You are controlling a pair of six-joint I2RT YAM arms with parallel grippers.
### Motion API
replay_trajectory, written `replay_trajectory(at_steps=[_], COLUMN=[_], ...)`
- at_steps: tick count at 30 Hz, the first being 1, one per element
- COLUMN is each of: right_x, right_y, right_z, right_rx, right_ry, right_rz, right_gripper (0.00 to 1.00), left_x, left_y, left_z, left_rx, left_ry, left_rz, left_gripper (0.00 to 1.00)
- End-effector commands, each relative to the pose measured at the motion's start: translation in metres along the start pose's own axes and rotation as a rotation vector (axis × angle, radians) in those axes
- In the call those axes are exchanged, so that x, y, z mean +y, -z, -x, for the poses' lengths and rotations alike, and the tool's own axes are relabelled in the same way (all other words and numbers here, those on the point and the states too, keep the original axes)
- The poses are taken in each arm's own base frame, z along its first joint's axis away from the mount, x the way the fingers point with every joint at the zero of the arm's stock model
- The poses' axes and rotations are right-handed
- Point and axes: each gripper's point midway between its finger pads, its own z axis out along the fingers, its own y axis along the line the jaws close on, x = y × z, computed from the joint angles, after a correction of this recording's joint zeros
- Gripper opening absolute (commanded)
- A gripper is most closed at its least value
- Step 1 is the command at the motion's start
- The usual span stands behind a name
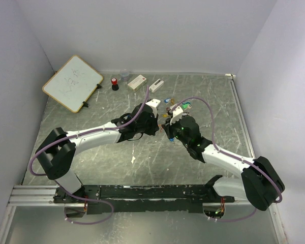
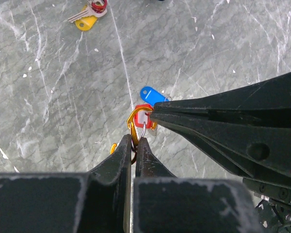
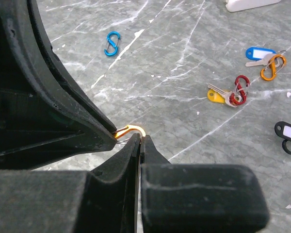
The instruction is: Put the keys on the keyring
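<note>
In the left wrist view my left gripper [image 2: 134, 138] is shut on the keyring, an orange S-shaped clip [image 2: 131, 127], held above the table. Coming in from the right, my right gripper [image 2: 154, 112] is shut on a red-tagged key [image 2: 142, 116], which it presses against the clip's upper loop. The right wrist view shows my right gripper [image 3: 141, 138] shut beside the orange clip's bend [image 3: 134, 128]; the red key is hidden there. Loose keys lie on the table: a blue-tagged one [image 2: 152, 93], a yellow one with a red clip [image 3: 224, 94], and a black tag [image 3: 288, 133]. From above, both grippers meet at mid-table [image 1: 165, 125].
A blue S-clip [image 3: 112, 42] lies alone, and a blue-tagged key with an orange clip [image 3: 263, 54] lies further right. At the back stand a whiteboard [image 1: 72, 83], a red-topped object [image 1: 114, 83], a clear cup [image 1: 124, 76] and two white boxes [image 1: 137, 82]. White walls enclose the table.
</note>
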Motion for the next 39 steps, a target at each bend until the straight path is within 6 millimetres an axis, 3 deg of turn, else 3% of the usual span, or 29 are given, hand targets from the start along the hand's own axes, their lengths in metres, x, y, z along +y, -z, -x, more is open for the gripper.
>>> replay_trajectory(at_steps=[1, 13, 14, 18, 20, 29, 39], right_x=[-0.006, -0.009, -0.009, -0.011, -0.011, -0.015, -0.017], right_y=[0.003, 0.008, 0.008, 0.010, 0.010, 0.009, 0.010], right_z=[0.015, 0.019, 0.020, 0.021, 0.022, 0.019, 0.020], right_rx=[-0.043, -0.067, -0.069, -0.072, -0.076, -0.066, -0.065], right_ry=[0.004, 0.000, 0.000, -0.002, -0.003, -0.005, -0.005], right_rz=[-0.041, -0.059, -0.061, -0.070, -0.072, -0.094, -0.105], right_gripper=[0.00, 0.00, 0.00, 0.00, 0.00, 0.00, 0.00], left_x=[-0.021, -0.020, -0.020, -0.016, -0.013, 0.006, 0.015], left_y=[0.015, 0.015, 0.015, 0.016, 0.018, 0.032, 0.032], left_z=[0.021, 0.018, 0.017, 0.018, 0.019, 0.029, 0.029], left_rx=[-0.047, -0.042, -0.041, -0.041, -0.049, -0.116, -0.119], left_ry=[-0.016, -0.022, -0.022, -0.014, -0.010, 0.032, 0.048], left_rz=[-0.081, -0.081, -0.080, -0.058, -0.039, 0.058, 0.085], left_gripper=[0.07, 0.07, 0.12, 0.47, 0.55, 0.69, 0.70])
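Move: The orange carabiner is pinched at both ends: its middle lies about 1 cm ahead and 1 cm right of the left hand point, and 1 cm ahead and 1 cm left of the right one, level with both. Its red key tag sits some 2 cm ahead, 2 cm right and 2 cm below the left hand. On the table 11 cm below lie the blue key tag, roughly 2 cm ahead and 5 cm right of the left hand, and the red keyring, 13 cm ahead and 3 cm right of it. Both hands first rise about 1 cm with the carabiner still between them, then the left fingers open to roughly two thirds, let go of the carabiner's end and draw away up and to the left, for about 3.5 cm of total rise and 2 cm leftward. The right fingers stay shut on the other end and carry the carabiner up nearly 2 cm and about 1 cm to the right, turning some 5 degrees clockwise. ##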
